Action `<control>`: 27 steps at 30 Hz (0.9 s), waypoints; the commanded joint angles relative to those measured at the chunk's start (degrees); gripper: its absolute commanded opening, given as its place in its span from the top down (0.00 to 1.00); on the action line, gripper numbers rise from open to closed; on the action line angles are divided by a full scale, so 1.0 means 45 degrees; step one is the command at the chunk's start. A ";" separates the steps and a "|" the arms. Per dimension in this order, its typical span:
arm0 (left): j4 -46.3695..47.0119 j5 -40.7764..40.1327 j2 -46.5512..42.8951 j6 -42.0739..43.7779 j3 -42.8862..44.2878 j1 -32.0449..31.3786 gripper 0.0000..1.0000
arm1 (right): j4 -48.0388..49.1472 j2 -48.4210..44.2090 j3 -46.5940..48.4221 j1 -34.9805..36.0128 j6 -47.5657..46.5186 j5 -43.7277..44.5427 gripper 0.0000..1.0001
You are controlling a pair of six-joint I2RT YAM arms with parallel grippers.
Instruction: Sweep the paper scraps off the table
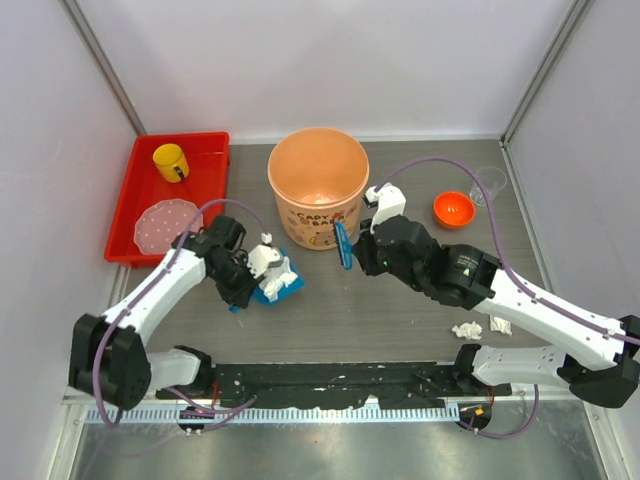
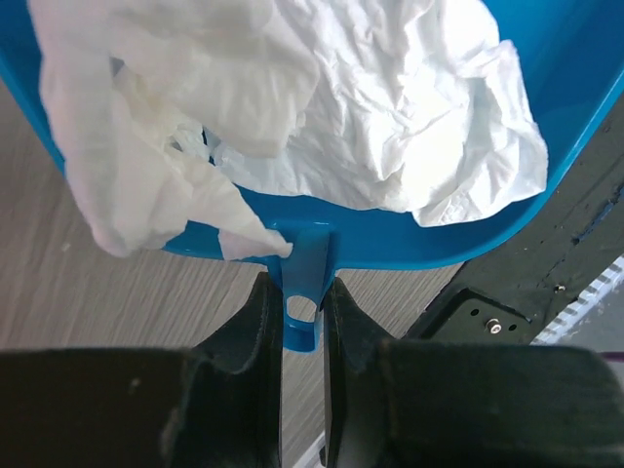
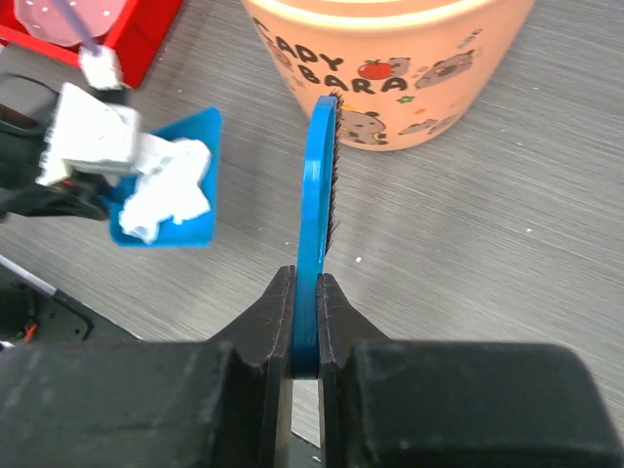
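My left gripper is shut on the handle of a blue dustpan left of centre, held just above the table. Crumpled white paper scraps fill the pan, and one hangs over its edge. Two more paper scraps lie on the table at the near right, beside the right arm. My right gripper is shut on a blue brush, held upright just in front of the orange bucket.
A red tray at the back left holds a yellow cup and a pink speckled plate. A small orange bowl and a clear cup stand at the back right. White walls enclose the table.
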 commanded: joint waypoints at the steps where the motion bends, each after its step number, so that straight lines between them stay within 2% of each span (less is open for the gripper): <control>1: -0.1073 0.0183 -0.1447 -0.0115 0.0865 0.0981 1.00 | -0.0848 -0.0168 0.0670 0.0084 -0.0519 0.1021 0.99; 4: -0.1405 -0.0247 -0.1722 -0.0212 0.1762 0.2035 1.00 | -0.0829 -0.0089 0.0709 0.0084 -0.0714 0.1080 0.99; 9: -0.2675 -0.0014 -0.1001 0.0197 0.4413 0.3871 1.00 | -0.1023 -0.0011 0.0632 0.0084 -0.0773 0.1236 0.99; 13: -0.2501 -0.0891 -0.0065 -0.0114 0.6448 0.4127 1.00 | -0.1297 -0.0245 0.0319 -0.0092 -0.0618 0.1938 0.99; 16: -0.2657 -0.1574 0.1243 -0.0543 0.8829 0.4127 1.00 | -0.1785 -0.0421 0.0221 -0.0618 -0.0480 0.2155 0.99; 17: -0.2696 -0.1711 0.2020 -0.0718 1.0189 0.4108 1.00 | -0.2018 -0.0595 0.0202 -0.0813 -0.0461 0.2135 0.99; 21: -0.2501 -0.3095 0.3642 -0.1169 1.3594 0.3310 1.00 | -0.2294 -0.1026 -0.0070 -0.2490 -0.0791 0.0810 0.99; 22: -0.2501 -0.4144 0.3977 -0.1189 1.4278 0.2959 1.00 | -0.2294 -0.1104 -0.0130 -0.3229 -0.0870 0.0556 0.99; 24: -0.2521 -0.5340 0.4931 -0.0839 1.6076 0.1652 1.00 | -0.2313 -0.1260 -0.0286 -0.3898 -0.1182 0.0048 0.99; 25: -0.2482 -0.6022 0.5170 -0.0625 1.6526 0.0603 1.00 | -0.2352 -0.1300 -0.0325 -0.4365 -0.1260 -0.0109 0.99; 27: -0.1610 -0.8110 0.5484 0.0682 1.6786 -0.0457 1.00 | -0.2469 -0.1358 -0.0306 -0.4719 -0.1475 -0.0344 0.99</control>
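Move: The trash bin the left hand carries its loaded dustpan to stands about 18 cm ahead and 16 cm to its right, its middle some 6 cm higher. The paper scraps lie in the pan about 4 cm ahead and 6 cm right; the red tray is 21 cm ahead and 14 cm left. From the right hand, holding the brush, the bin is 14 cm ahead, 8 cm left, and the orange bowl 15 cm ahead, 18 cm right, both lower. Left raises the loaded dustpan about 25 cm up and forward beside the bin; right draws its brush rightwards. ##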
